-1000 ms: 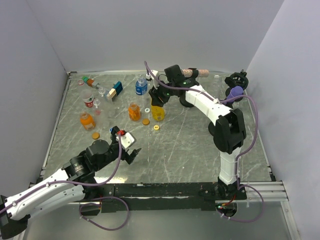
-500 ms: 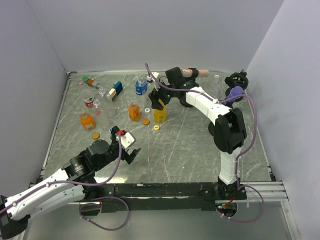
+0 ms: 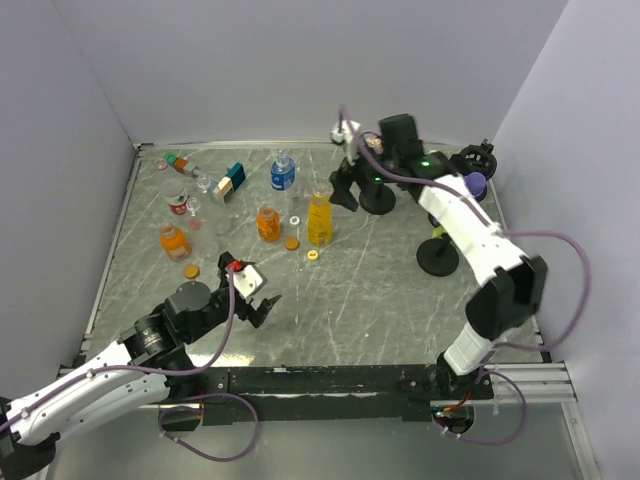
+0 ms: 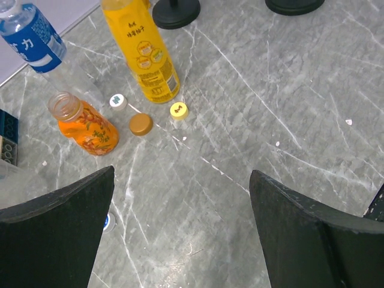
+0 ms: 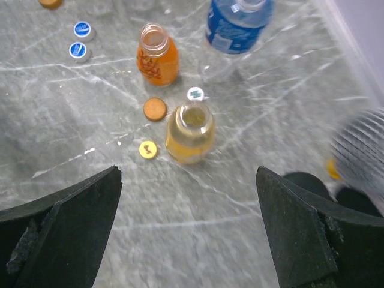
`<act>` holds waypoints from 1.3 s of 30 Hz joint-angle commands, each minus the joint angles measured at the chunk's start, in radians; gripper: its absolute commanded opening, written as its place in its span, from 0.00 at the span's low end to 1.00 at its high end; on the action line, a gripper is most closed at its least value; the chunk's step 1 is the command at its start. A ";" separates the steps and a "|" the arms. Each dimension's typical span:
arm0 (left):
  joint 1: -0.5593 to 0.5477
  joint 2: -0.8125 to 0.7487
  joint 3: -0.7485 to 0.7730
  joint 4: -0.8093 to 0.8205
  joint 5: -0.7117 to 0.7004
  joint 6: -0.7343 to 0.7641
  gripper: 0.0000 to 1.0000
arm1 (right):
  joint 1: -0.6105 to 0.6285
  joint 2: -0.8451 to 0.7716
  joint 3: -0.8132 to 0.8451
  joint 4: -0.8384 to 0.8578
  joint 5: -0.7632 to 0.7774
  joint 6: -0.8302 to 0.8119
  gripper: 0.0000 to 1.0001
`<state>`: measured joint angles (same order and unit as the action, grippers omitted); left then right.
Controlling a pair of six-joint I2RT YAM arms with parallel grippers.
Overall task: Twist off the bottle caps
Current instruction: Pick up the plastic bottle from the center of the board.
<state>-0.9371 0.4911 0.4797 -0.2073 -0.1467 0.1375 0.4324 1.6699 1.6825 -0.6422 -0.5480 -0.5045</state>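
Observation:
The tall yellow bottle [image 3: 319, 220] [image 5: 190, 132] [image 4: 150, 54] stands upright with its neck bare. Beside it lie a yellow cap [image 3: 313, 255] [image 5: 147, 149] [image 4: 179, 110], an orange cap [image 3: 292, 243] [image 5: 155, 108] [image 4: 141, 124] and a white cap [image 3: 296, 218] [image 5: 195, 93] [image 4: 118, 101]. An uncapped squat orange bottle [image 3: 268, 223] [image 5: 157, 57] [image 4: 84, 123] and a blue-label bottle [image 3: 283, 173] [image 5: 234, 24] [image 4: 33, 39] are to their left. My right gripper [image 3: 345, 188] [image 5: 187, 180] hangs open and empty, just right of the yellow bottle. My left gripper [image 3: 255, 300] [image 4: 180, 180] is open and empty over bare table.
A second orange bottle [image 3: 174, 241] with an orange cap [image 3: 191, 271] beside it stands at the left. Two blue caps [image 5: 78, 51] lie near it. A red-label bottle [image 3: 179, 205], clear bottles and toy blocks [image 3: 230, 180] sit at the back left. Black round stands [image 3: 437, 258] [image 3: 378, 200] are on the right.
My right gripper opened, let go of the yellow bottle and drew back to the right and up. The bottle now stands free. The left arm barely moved.

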 commanded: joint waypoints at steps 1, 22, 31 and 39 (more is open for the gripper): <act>0.006 -0.020 0.014 0.017 0.015 -0.012 0.97 | -0.038 -0.166 -0.039 -0.100 -0.037 -0.057 0.99; 0.037 -0.017 0.039 0.003 -0.109 -0.087 0.97 | -0.190 -0.314 -0.322 0.035 0.144 0.193 0.99; 0.061 0.006 0.042 0.003 -0.099 -0.085 0.97 | -0.190 -0.210 -0.319 0.050 0.321 0.282 0.99; 0.083 0.027 0.045 0.000 -0.076 -0.079 0.97 | -0.190 -0.107 -0.281 0.069 0.535 0.377 0.99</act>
<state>-0.8669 0.5121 0.4812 -0.2100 -0.2329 0.0639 0.2478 1.5242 1.3502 -0.6106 -0.1688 -0.2085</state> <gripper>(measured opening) 0.967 0.992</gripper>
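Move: The clear plastic bottle stands roughly 20 cm ahead of the right gripper and 26 cm to its right, its middle some 17 cm lower. Around it, the microphone stand is about 16 cm ahead and 8 cm right of the gripper, and the front black stand 2 cm back and 22 cm right. The uncapped yellow bottle is 3 cm ahead and 6 cm left. From the left gripper the clear bottle lies about 41 cm ahead and 44 cm right. Swing the open, empty right gripper away from the yellow bottle, about 14 cm to the right towards the clear plastic bottle. Lift slightly and draw back first, then sink well below the starting height while easing forward again, turning the hand clockwise by nearly 40 degrees and tipping the fingers further down. Meanwhile let the open left gripper drift a little forward and left. ##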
